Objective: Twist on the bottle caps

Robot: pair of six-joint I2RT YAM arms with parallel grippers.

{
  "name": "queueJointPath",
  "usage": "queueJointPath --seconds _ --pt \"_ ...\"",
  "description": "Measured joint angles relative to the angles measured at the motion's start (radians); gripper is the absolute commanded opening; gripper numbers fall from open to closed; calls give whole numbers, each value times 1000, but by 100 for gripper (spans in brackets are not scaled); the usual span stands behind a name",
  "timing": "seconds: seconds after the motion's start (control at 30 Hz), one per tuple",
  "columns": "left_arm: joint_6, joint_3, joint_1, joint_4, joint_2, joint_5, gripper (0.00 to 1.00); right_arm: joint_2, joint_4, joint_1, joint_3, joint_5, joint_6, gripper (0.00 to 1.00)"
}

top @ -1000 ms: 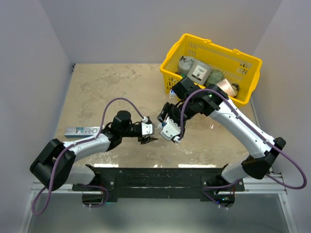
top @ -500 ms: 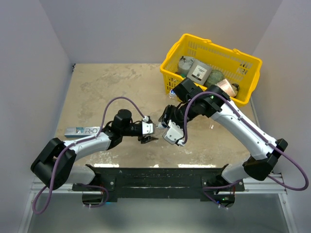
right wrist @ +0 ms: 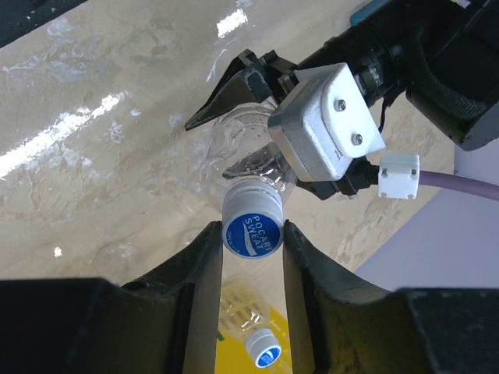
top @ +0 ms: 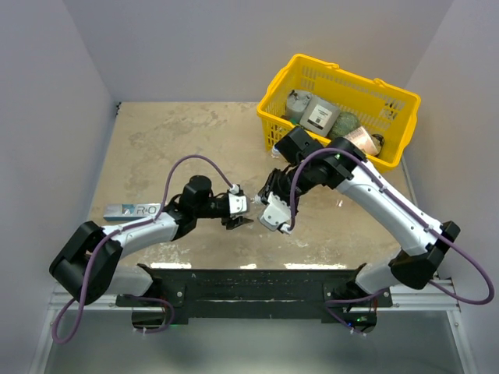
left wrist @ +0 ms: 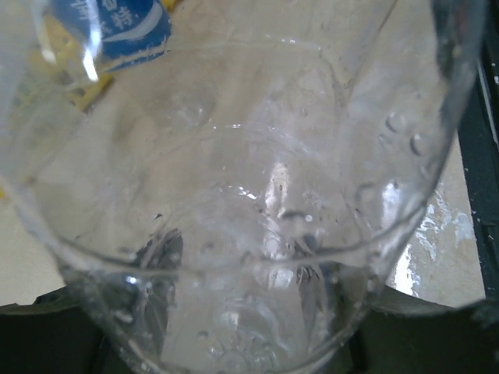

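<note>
A clear unlabelled bottle (right wrist: 238,167) is held off the table by my left gripper (top: 236,220), which is shut on its body; in the left wrist view the bottle (left wrist: 249,195) fills the frame and hides only part of the fingers. A blue bottle cap (right wrist: 253,234) printed POCARI SWEAT sits on the bottle's neck. My right gripper (right wrist: 250,226) is shut on this cap, one finger pressed to each side. In the top view the right gripper (top: 259,199) meets the left one above the table's middle. A second bottle (right wrist: 242,315) with its own blue cap (right wrist: 263,348) lies beyond.
A yellow basket (top: 390,97) holding grey cans and jars stands at the back right. A flat blue-and-white packet (top: 132,209) lies at the left, beside the left arm. A dark blue bottle label (left wrist: 117,23) shows through the held bottle.
My right gripper has closed from partly open onto the cap and shifted slightly. The left gripper has kept its hold on the bottle without moving.
</note>
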Motion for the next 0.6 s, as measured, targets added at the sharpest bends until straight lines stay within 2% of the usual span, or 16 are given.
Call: queueJointPath --seconds 0.13,0.23,0.37,0.47,0.6 --pt "-37 -1 -2 27 0 -93 0 52 11 -5 59 26 166 0" --pt "-97 -19 -2 89 -1 -234 0 153 19 -14 175 54 391 0" --pt "-159 -72 5 161 -6 -422 0 316 42 -57 327 40 777 0" --pt "-182 -107 5 182 -7 -546 0 396 77 -103 356 -16 1019 0" --pt "-182 -110 -8 171 -7 -676 0 433 126 -152 354 -56 1260 0"
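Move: Between the right fingertips sits the white, blue-topped cap, on the neck of the clear bottle, whose middle hangs about 10 cm below and 3 cm to the left. From the left hand, which grips the body, the cap is some 14 cm up and 3 cm right. A blue-labelled bottle stands about 16 cm ahead, 20 cm right and 15 cm below the right hand; another capped bottle is roughly 23 cm ahead, 8 cm right and equally low. Twisting the pinched cap clockwise, the right hand rolls some 80 degrees about its own pointing line while the left keeps hold of the bottle and turns it about 40 degrees the other way. Both carry it along: the right goes about 9 cm forward, then also left and down some 4 cm each, the left about 7 cm forward and 7 cm left, sinking slightly. Neither grip opens. ##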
